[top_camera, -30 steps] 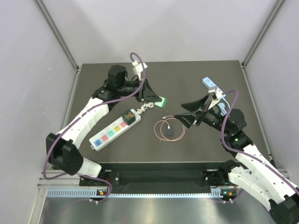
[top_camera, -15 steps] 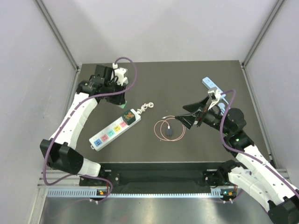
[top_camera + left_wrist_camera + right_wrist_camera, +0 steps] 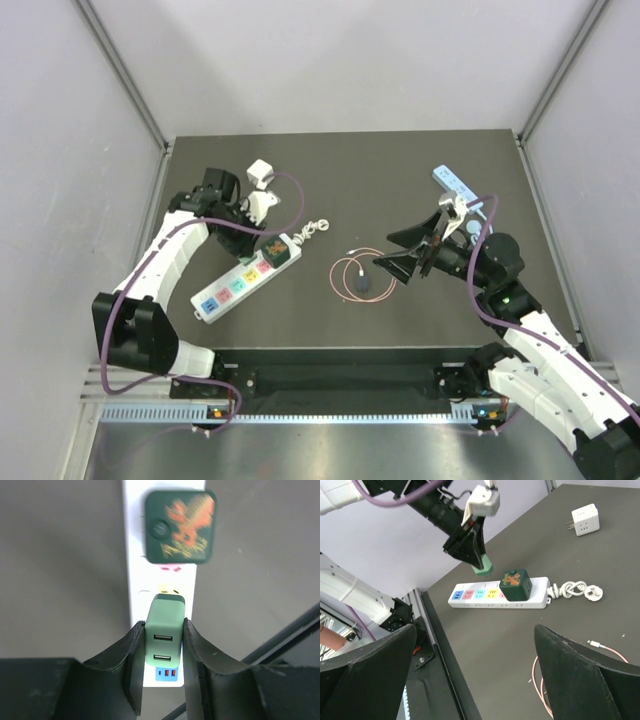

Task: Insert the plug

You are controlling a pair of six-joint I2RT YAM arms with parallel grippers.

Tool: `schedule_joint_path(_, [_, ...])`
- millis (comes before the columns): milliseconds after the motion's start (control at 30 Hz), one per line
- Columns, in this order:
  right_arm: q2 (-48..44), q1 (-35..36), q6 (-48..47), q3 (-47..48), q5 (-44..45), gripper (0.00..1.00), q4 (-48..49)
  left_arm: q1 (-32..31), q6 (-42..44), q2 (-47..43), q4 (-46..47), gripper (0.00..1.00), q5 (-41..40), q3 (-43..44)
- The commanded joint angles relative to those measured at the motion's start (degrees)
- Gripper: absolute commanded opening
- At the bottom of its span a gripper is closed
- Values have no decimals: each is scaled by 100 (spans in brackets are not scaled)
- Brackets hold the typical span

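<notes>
A light green USB charger plug [image 3: 166,630] is clamped between the jaws of my left gripper [image 3: 162,626]. It hangs just above the white power strip [image 3: 134,580], over the yellow socket [image 3: 170,587], tilted and apart from the strip in the right wrist view, plug [image 3: 483,569]. A dark green cube adapter [image 3: 181,526] sits in the strip's end socket. From above, the left gripper [image 3: 262,238] points down at the strip [image 3: 240,282]. My right gripper [image 3: 400,255] stands open and empty above the mat.
A coiled pink cable [image 3: 352,275] lies under the right gripper. The strip's knotted white cord and plug [image 3: 315,229] lie beside the cube adapter [image 3: 275,247]. A white cube adapter [image 3: 260,170] sits behind the left arm. Grey walls close in the mat.
The left arm has swung from the back centre out to the left and down over the power strip, carrying the green plug. The right gripper has barely moved.
</notes>
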Motion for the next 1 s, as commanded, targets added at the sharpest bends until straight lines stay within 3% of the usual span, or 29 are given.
schedule_joint_path(0, [-12, -86, -142, 53, -134, 100, 246, 55, 712, -316, 186, 0, 461, -417])
schedule_joint_path(133, [-4, -69, -124, 62, -187, 100, 272, 116, 748, -387, 468, 0, 409, -1014])
schedule_joint_path(533, [14, -69, -142, 79, -231, 100, 211, 195, 695, -378, 1364, 0, -48, -1402])
schedule_joint_path(967, [49, -69, -212, 53, -205, 100, 141, 195, 633, -211, 1356, 0, 75, -1473])
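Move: The yellow socket of the power strip lies about 11 cm below my left hand, which already holds the green plug, and only some 1 cm to its left, level with it fore and aft. The dark green cube on the strip is about 5 cm ahead of this hand, 6 cm to its right and 8 cm below; the coiled white cord is some 13 cm ahead, 15 cm right and 13 cm down. From my idle right hand the yellow socket is roughly 9 cm ahead, 30 cm left and 25 cm below. With the green plug still pinched, I bring my left hand down and back about 4 cm onto the strip's middle sockets, then ease it forward some 3 cm and slightly left, just above the strip beside the dark green cube. I've sunk about 5 cm in all, and I finish nearly still, the wrist hardly turned and the fingers keeping their grip; whether the prongs touch can't be seen. ##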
